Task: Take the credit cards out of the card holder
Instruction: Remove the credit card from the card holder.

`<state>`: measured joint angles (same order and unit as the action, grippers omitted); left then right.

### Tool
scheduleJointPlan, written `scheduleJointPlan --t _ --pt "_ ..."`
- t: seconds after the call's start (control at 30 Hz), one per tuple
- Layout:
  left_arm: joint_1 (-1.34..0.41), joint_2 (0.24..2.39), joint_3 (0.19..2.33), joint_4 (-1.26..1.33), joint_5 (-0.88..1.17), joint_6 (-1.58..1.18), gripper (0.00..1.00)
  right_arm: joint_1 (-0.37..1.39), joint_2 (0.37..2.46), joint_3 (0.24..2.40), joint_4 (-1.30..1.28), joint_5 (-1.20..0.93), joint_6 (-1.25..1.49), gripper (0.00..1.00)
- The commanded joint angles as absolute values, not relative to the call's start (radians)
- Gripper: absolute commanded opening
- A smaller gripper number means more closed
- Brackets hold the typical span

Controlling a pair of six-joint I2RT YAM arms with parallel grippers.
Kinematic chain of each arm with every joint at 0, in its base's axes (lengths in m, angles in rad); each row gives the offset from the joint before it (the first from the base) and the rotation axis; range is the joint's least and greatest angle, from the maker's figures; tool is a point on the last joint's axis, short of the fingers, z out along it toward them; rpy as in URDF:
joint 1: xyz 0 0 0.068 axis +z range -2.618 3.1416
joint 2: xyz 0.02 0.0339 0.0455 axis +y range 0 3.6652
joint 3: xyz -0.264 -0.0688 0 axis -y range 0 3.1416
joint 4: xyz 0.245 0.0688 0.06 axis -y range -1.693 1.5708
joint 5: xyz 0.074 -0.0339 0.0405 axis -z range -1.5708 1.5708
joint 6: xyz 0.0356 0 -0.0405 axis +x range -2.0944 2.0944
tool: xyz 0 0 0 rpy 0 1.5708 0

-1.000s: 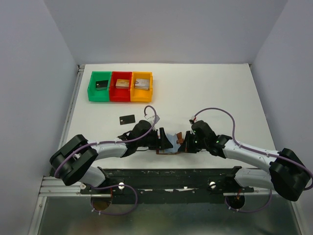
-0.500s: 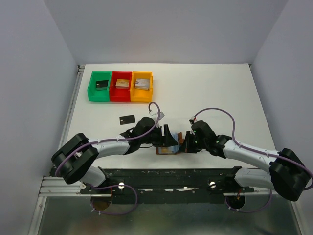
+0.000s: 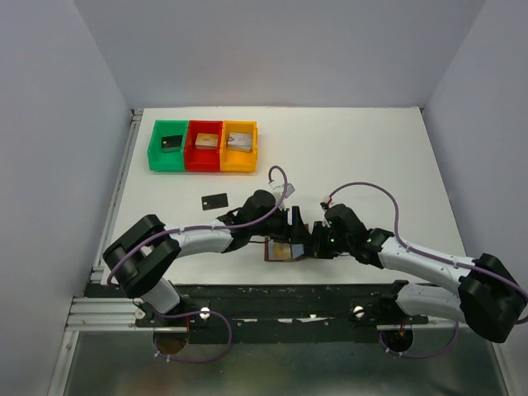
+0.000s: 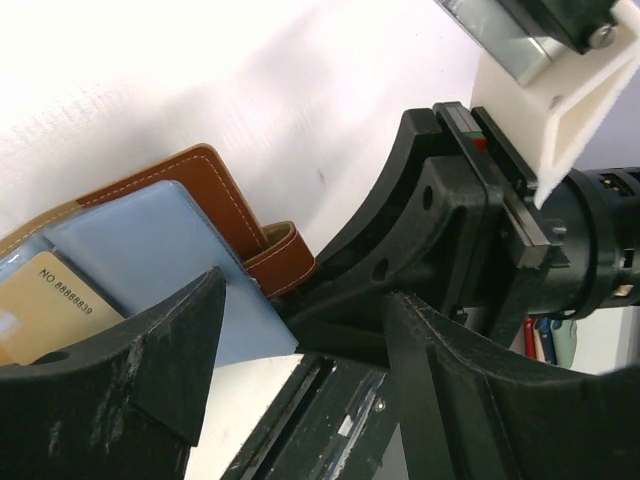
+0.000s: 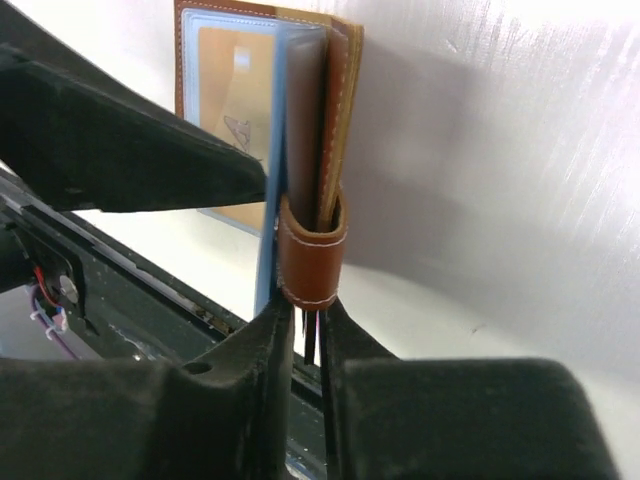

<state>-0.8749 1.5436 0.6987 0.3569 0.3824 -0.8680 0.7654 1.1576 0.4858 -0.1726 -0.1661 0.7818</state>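
The brown leather card holder lies open near the table's front edge, between both grippers. Its right half stands upright. A gold credit card sits in a pale blue pocket of the flat half, also seen as the gold card. A black credit card lies loose on the table to the left. My left gripper is open, its fingers spread over the flat half. My right gripper has its jaws almost together, clasping the lower end of the brown tab strap.
Green, red and orange bins stand in a row at the back left, each with a small block inside. A black rail runs along the near edge just below the card holder.
My left arm has swung right, bringing its open gripper over the card holder's flat half. The gold card now shows more. The right arm has barely moved.
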Motion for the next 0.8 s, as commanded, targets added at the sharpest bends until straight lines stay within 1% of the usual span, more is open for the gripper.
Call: scheduleJointPlan --t 0.0,0.07,0.17,0.3,0.37,0.5,0.77 --pt "-0.896 1.586 0.735 0.354 0.423 -0.847 0.73 0.764 1.106 0.454 -0.167 -0.144 0.761 0.29" --pt "-0.896 1.592 0.738 0.357 0.425 -0.848 0.73 0.765 1.089 0.446 -0.157 -0.15 0.761 0.38" --pt "-0.896 1.6 0.747 0.356 0.429 -0.848 0.73 0.765 1.074 0.44 -0.152 -0.156 0.758 0.46" --pt "-0.896 1.609 0.765 0.342 0.428 -0.844 0.73 0.765 1.063 0.437 -0.14 -0.161 0.762 0.55" --pt "-0.896 1.606 0.769 0.334 0.419 -0.841 0.73 0.765 1.049 0.433 -0.137 -0.158 0.764 0.61" --pt "-0.896 1.594 0.765 0.321 0.39 -0.838 0.73 0.765 1.013 0.417 -0.138 -0.149 0.772 0.66" --pt "-0.896 1.568 0.744 0.347 0.377 -0.851 0.73 0.764 0.934 0.335 -0.045 -0.186 0.805 0.69"
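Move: The left hand, open, has one fingertip at the raised blue pocket of the card holder; the pocket's middle lies about 2 cm left, 1 cm back and 2 cm below its hand point, with the gold card about 5 cm left, 3 cm back and 5 cm down. The right hand has the brown strap level ahead-and-back, about 1 cm to its left at fingertip height; the blue pocket is roughly 3 cm left, 1 cm ahead, and the gold card 7 cm left, 1 cm ahead, 3 cm lower. The right hand lets go of the holder's strap edge, spreading its barely parted fingers to about two-thirds open while drawing some 2.5 cm to the right, away from the gold card, its tips staying low on either side of the strap. Meanwhile the left hand creeps about 1 cm right and 1 cm back, turning only slightly clockwise, and stays wide open with one fingertip still against the raised blue pocket. ##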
